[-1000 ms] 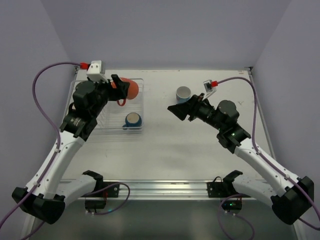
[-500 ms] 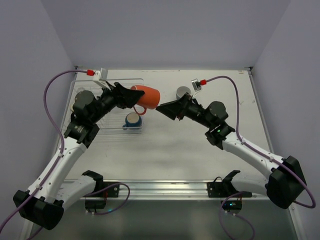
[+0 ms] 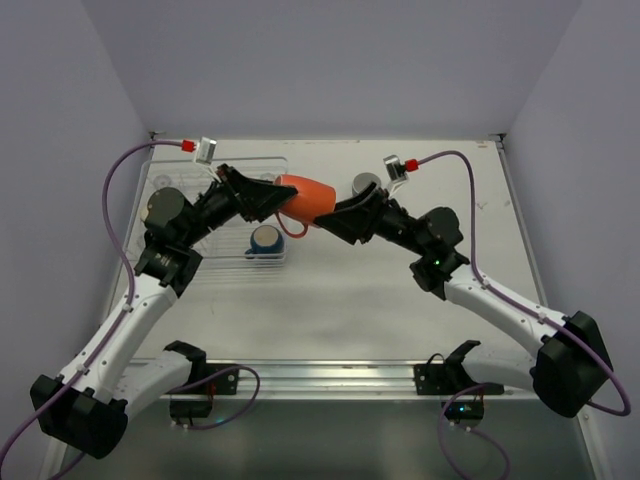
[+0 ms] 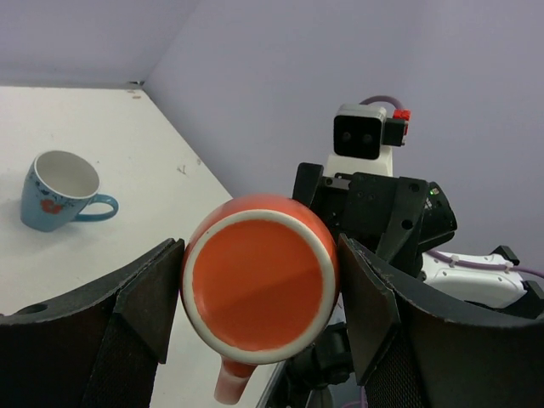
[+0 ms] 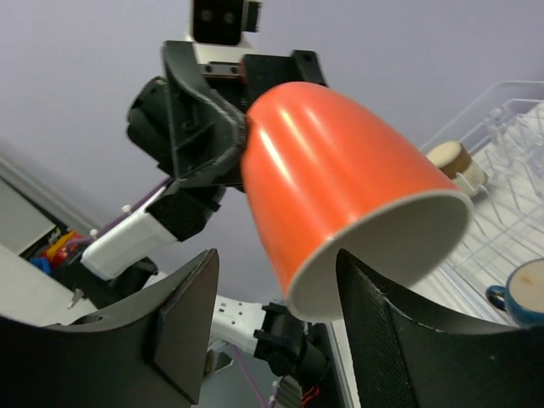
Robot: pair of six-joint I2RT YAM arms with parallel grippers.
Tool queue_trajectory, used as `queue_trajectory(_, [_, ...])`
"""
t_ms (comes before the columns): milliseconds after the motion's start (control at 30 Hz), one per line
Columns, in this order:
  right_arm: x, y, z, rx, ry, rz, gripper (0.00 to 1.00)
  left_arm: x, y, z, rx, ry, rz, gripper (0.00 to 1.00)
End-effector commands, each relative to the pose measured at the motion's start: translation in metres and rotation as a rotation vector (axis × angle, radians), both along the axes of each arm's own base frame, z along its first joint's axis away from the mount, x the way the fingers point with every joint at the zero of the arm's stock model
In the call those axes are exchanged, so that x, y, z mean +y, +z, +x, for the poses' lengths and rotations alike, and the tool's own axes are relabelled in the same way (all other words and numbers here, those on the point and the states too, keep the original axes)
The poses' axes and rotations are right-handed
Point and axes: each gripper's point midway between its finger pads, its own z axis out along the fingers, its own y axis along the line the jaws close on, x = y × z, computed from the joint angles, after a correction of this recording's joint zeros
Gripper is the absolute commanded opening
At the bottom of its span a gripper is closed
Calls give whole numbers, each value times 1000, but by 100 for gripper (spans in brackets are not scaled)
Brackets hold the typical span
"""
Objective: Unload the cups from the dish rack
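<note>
My left gripper (image 3: 283, 199) is shut on the orange mug (image 3: 308, 199) and holds it on its side in the air, right of the dish rack (image 3: 205, 240). In the left wrist view the mug's base (image 4: 259, 285) sits between my fingers. My right gripper (image 3: 328, 218) is open, its jaws on either side of the mug's open rim (image 5: 382, 246). A dark-blue mug (image 3: 265, 240) stands in the rack. A light-blue mug (image 4: 58, 190) stands on the table behind the right gripper. A tan cup (image 5: 450, 157) shows in the rack.
The two arms meet over the middle back of the white table (image 3: 330, 300). Purple cables arc above both wrists. The clear rack (image 5: 510, 212) takes up the back left corner. Grey walls close in on three sides.
My left gripper has lifted the orange mug out of the rack and carried it right. My right gripper has moved left, and its jaws now straddle the mug's rim.
</note>
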Motion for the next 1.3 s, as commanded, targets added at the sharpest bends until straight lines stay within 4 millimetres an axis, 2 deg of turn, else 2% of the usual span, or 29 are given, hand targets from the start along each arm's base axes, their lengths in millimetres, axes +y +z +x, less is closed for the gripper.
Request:
queue_trajectory(0, [-1, 31, -21, -127, 85, 74, 59, -1, 29, -12, -88, -46, -79, 35])
queue_trajectory(67, [1, 33, -22, -124, 103, 83, 52, -3, 21, -12, -62, -62, -79, 36])
queue_trajectory(100, [1, 36, -24, -134, 109, 97, 45, -4, 20, -13, -66, -72, -82, 36])
queue_trajectory(200, [3, 34, -21, -108, 121, 107, 34, -5, 15, -15, -55, -84, -86, 43])
queue_trajectory(233, [3, 34, -21, -99, 122, 117, 25, -6, 14, -16, -53, -86, -87, 46])
queue_trajectory(300, [2, 35, -18, -89, 112, 128, 15, -6, 14, -18, -57, -90, -86, 50])
queue_trajectory(333, [2, 35, -17, -86, 105, 130, 7, -6, 15, -18, -60, -91, -85, 58])
queue_trajectory(400, [-2, 38, -16, -85, 73, 147, 0, -5, 13, -18, -61, -87, -72, 71])
queue_trajectory(433, [-3, 37, -14, -85, 59, 139, 0, -4, 14, -17, -77, -70, -58, 82])
queue_trajectory(467, [-4, 37, -14, -87, 46, 134, 0, -3, 9, -15, -58, -58, -40, 87])
queue_trajectory(533, [-8, 37, -11, -95, 4, 105, 0, 1, 12, -14, -92, -28, -4, 99])
queue_trajectory(567, [-9, 39, -10, -99, -10, 98, 0, 2, 6, -13, -72, -15, 25, 100])
queue_trajectory(633, [-13, 37, -9, -88, -45, 62, 0, 9, 12, -9, -120, 38, 77, 100])
queue_trajectory(667, [-16, 36, -7, -109, -69, 40, 0, 12, 3, -8, -91, 58, 116, 100])
queue_trajectory(733, [-22, 34, -5, -112, -111, -17, 0, 22, 9, -5, -135, 130, 164, 100])
queue_trajectory(767, [-25, 38, -2, -121, -134, -30, 0, 27, 4, -5, -127, 150, 189, 100])
queue_trajectory(800, [-28, 36, 0, -121, -155, -55, 0, 33, 9, -7, -151, 188, 193, 100])
queue_trajectory(867, [-45, 25, 11, -79, -240, -162, 0, 43, -4, -8, -156, 232, 272, 100])
queue_trajectory(900, [-47, 19, 14, -66, -255, -200, 0, 46, -9, -10, -141, 242, 279, 100])
queue_trajectory(967, [-72, 28, 28, -91, -363, -257, 0, 51, -28, -11, -133, 251, 342, 100])
queue_trajectory(1000, [-81, 27, 32, -87, -391, -287, 0, 54, -31, -15, -139, 256, 355, 100])
queue_trajectory(1033, [-102, 12, 45, -44, -456, -370, 0, 56, -38, -16, -148, 258, 384, 100])
queue_trajectory(1067, [-114, 24, 51, -53, -501, -389, 0, 58, -49, -19, -134, 254, 412, 100])
queue_trajectory(1100, [-131, 24, 61, -36, -579, -432, 0, 61, -55, -22, -134, 256, 432, 100])
queue_trajectory(1133, [-152, 8, 69, 4, -645, -535, 0, 64, -59, -23, -151, 263, 464, 100])
queue_trajectory(1167, [-163, 20, 78, 2, -696, -568, 0, 67, -66, -26, -139, 262, 493, 100])
queue_trajectory(1200, [-183, 1, 84, 86, -765, -670, 0, 72, -67, -28, -149, 282, 509, 100])
queue_trajectory(1233, [-201, -2, 93, 101, -831, -741, 0, 76, -68, -29, -165, 296, 529, 100])
queue_trajectory(1267, [-211, 0, 107, 121, -873, -788, 0, 79, -69, -30, -169, 312, 535, 100])
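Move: The left hand still grips the orange cup by its base end, the cup's middle being about 4 cm to its right and 2 cm ahead. The same cup lies roughly 5 cm left, 3 cm ahead and 2 cm above the open right hand. From the right hand, the light-blue mug stands on the table some 22 cm ahead, 14 cm right and 32 cm down. The dark-blue mug in the rack is about 6 cm ahead, 6 cm left and 31 cm below the left hand. The right fingers close on the orange cup's wall at the rim, one inside the mouth, nearly in place while the left hand holds it out. The left then opens, lets go of the base end and draws off some 6 cm left, also sinking and easing back. Keeping its pinch, the right swings the cup fast about 16 cm right and 9 forward, towards the light-blue mug, turning some 40 degrees clockwise and rolling left side down. ##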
